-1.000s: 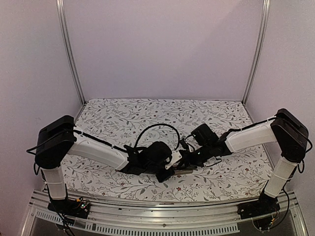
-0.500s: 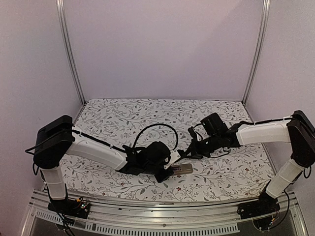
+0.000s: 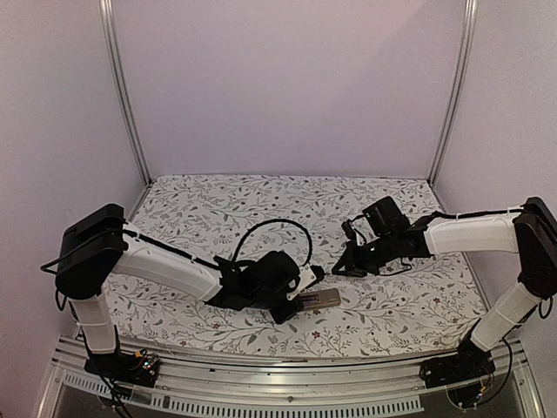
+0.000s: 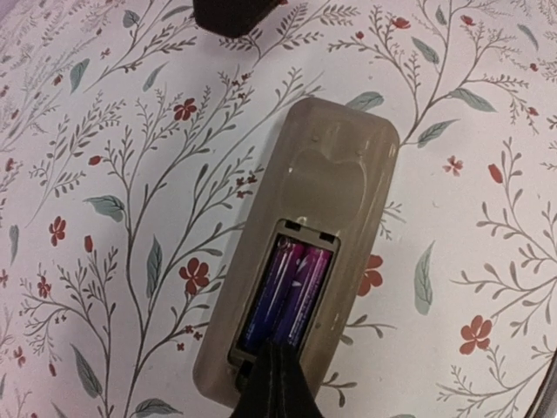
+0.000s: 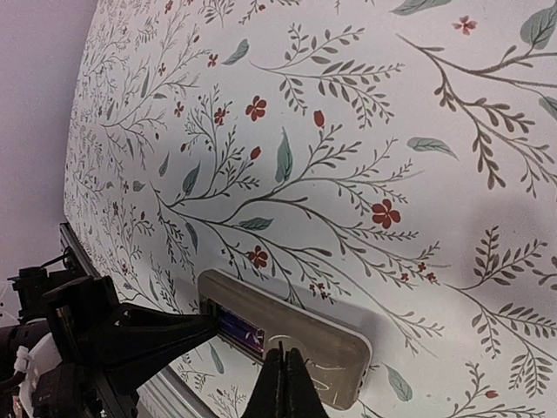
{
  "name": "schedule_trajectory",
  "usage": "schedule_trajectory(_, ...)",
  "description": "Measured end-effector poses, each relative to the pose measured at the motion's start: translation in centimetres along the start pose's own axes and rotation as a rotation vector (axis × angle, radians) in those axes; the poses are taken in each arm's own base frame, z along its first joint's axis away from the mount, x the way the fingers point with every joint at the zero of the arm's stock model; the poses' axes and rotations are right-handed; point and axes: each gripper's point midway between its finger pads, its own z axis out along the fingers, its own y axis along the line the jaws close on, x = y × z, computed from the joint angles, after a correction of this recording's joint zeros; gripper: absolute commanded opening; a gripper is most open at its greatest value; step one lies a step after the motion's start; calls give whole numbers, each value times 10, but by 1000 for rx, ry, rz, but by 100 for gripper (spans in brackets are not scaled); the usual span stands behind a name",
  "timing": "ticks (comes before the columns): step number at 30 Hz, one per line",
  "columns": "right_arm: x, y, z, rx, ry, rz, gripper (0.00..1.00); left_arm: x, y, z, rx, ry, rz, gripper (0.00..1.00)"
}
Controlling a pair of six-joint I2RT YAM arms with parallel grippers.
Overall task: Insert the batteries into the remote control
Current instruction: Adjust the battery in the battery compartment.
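The remote control lies face down on the floral cloth, its grey-tan back up and its battery bay uncovered. Two purple batteries lie side by side in the bay, also seen as batteries in the right wrist view. My left gripper is shut, its tips resting at the near end of the bay against the batteries. It holds nothing. My right gripper is shut and empty, hanging above the cloth up and to the right of the remote.
The floral cloth covers the table up to purple walls on three sides. Metal posts stand at the back corners and a metal rail runs along the front. The left arm's black cable loops above the cloth.
My right gripper has drawn back from the remote, up and to the right, leaving its right end uncovered. The left gripper has stayed at the remote's battery bay.
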Motion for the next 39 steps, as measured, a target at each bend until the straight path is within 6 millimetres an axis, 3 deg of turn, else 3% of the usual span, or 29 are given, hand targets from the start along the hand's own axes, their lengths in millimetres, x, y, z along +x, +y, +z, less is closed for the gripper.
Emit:
schedule_trajectory(12,29,4,27,-5,104,-26,0,-5,9,-12,-41,-13,16,0)
schedule_trajectory(21,35,12,28,-34,127,-43,0,-30,21,-44,-77,-135,5,0)
schedule_trajectory(26,48,44,44,-93,182,-119,0,-10,33,-52,-112,-129,-74,0)
schedule_trajectory(31,62,50,61,-101,237,-140,0,19,42,-51,-135,-93,-146,0)
schedule_trajectory(39,47,64,64,-111,220,-158,0,28,44,-50,-150,-83,-173,0)
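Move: The batteries sit in the remote control's open compartment. From the right hand their middle is about 7 cm to the left, 5 cm back and 6 cm below; the remote's middle is some 5 cm left, 5 cm back and equally low. The left hand's shut tips are at the compartment's left end, with the batteries' middle about 2 cm to the right and 1 cm lower, the remote's middle 5 cm to the right. Left fingers lift away about 7 cm leftward; right hand swings 9 cm left and back over the batteries. ##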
